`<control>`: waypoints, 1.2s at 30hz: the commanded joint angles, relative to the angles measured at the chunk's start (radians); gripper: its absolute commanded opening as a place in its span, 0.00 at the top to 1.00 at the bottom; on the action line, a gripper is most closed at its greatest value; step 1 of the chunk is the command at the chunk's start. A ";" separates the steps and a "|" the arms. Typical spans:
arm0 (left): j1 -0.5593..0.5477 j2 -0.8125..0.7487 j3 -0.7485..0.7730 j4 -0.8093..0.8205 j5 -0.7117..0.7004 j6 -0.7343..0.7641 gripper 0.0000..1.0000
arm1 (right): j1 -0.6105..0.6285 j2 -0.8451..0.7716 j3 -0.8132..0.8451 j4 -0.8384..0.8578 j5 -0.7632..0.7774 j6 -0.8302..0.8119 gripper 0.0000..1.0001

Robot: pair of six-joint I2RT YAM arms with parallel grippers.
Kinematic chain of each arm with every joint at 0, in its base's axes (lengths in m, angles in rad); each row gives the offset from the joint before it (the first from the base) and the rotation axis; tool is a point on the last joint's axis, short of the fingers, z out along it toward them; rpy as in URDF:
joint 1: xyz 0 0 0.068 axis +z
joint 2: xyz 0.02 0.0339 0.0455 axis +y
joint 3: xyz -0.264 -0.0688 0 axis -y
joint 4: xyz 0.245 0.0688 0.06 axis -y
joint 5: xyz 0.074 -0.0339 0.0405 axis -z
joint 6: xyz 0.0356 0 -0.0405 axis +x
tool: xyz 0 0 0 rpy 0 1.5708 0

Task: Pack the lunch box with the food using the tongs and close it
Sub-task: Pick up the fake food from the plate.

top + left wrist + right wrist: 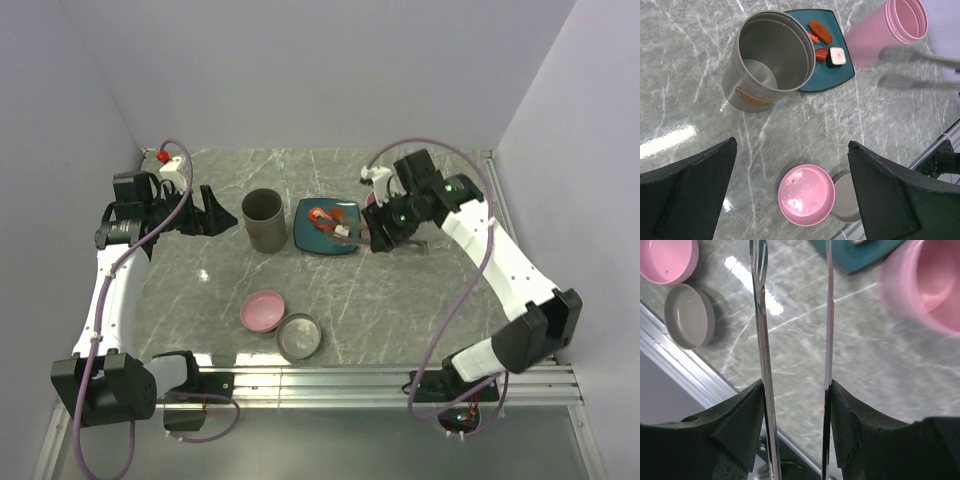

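The grey metal lunch box [262, 220] [771, 57] stands upright, open and empty, left of the teal plate [345, 245] [837, 75]. Red and orange food [322, 217] [820, 31] lies on the plate beside a white and black piece [837, 56]. My right gripper [372, 228] [796, 390] holds the silver tongs [343, 232] [760, 315] [920, 70], whose arms stay apart and reach over the plate's right side. My left gripper [208, 213] [792, 145] hangs open and empty left of the lunch box.
A pink open container [885, 32] [930, 285] stands right of the plate, hidden under my right arm in the top view. A pink lid [263, 310] [806, 195] and a grey lid [299, 336] [689, 315] lie near the table's metal front rail [380, 380].
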 commanded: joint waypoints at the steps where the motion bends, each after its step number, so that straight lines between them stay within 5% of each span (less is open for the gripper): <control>1: 0.001 -0.021 0.000 0.040 0.002 -0.022 0.01 | 0.024 -0.094 -0.132 0.193 -0.001 0.136 0.42; 12: 0.001 -0.018 -0.011 0.058 -0.020 -0.049 0.01 | 0.048 -0.180 -0.401 0.476 0.156 0.375 0.42; 36: 0.001 -0.021 -0.020 0.063 -0.023 -0.039 0.01 | 0.047 -0.016 -0.412 0.528 0.188 0.382 0.39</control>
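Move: The white fake-food cube on the teal plate lies roughly 14 cm ahead of the right hand, 6 cm to its left and 19 cm below. The brown food piece sits on the plate some 6 cm beyond the cube; the pink cup stands about 12 cm ahead of the hand and 6 cm to its right. From the left hand the cube is about 9 cm ahead, 27 cm to the right and 22 cm below. Towards the white cube the right hand brings the metal tongs it still holds. It draws back about 2 cm while sinking, then eases forward some 4 cm and a little left, ending nearly 9 cm lower, and turns about 20 degrees clockwise so the tongs point farther out. The fingers keep their hold, the tongs staying open. ##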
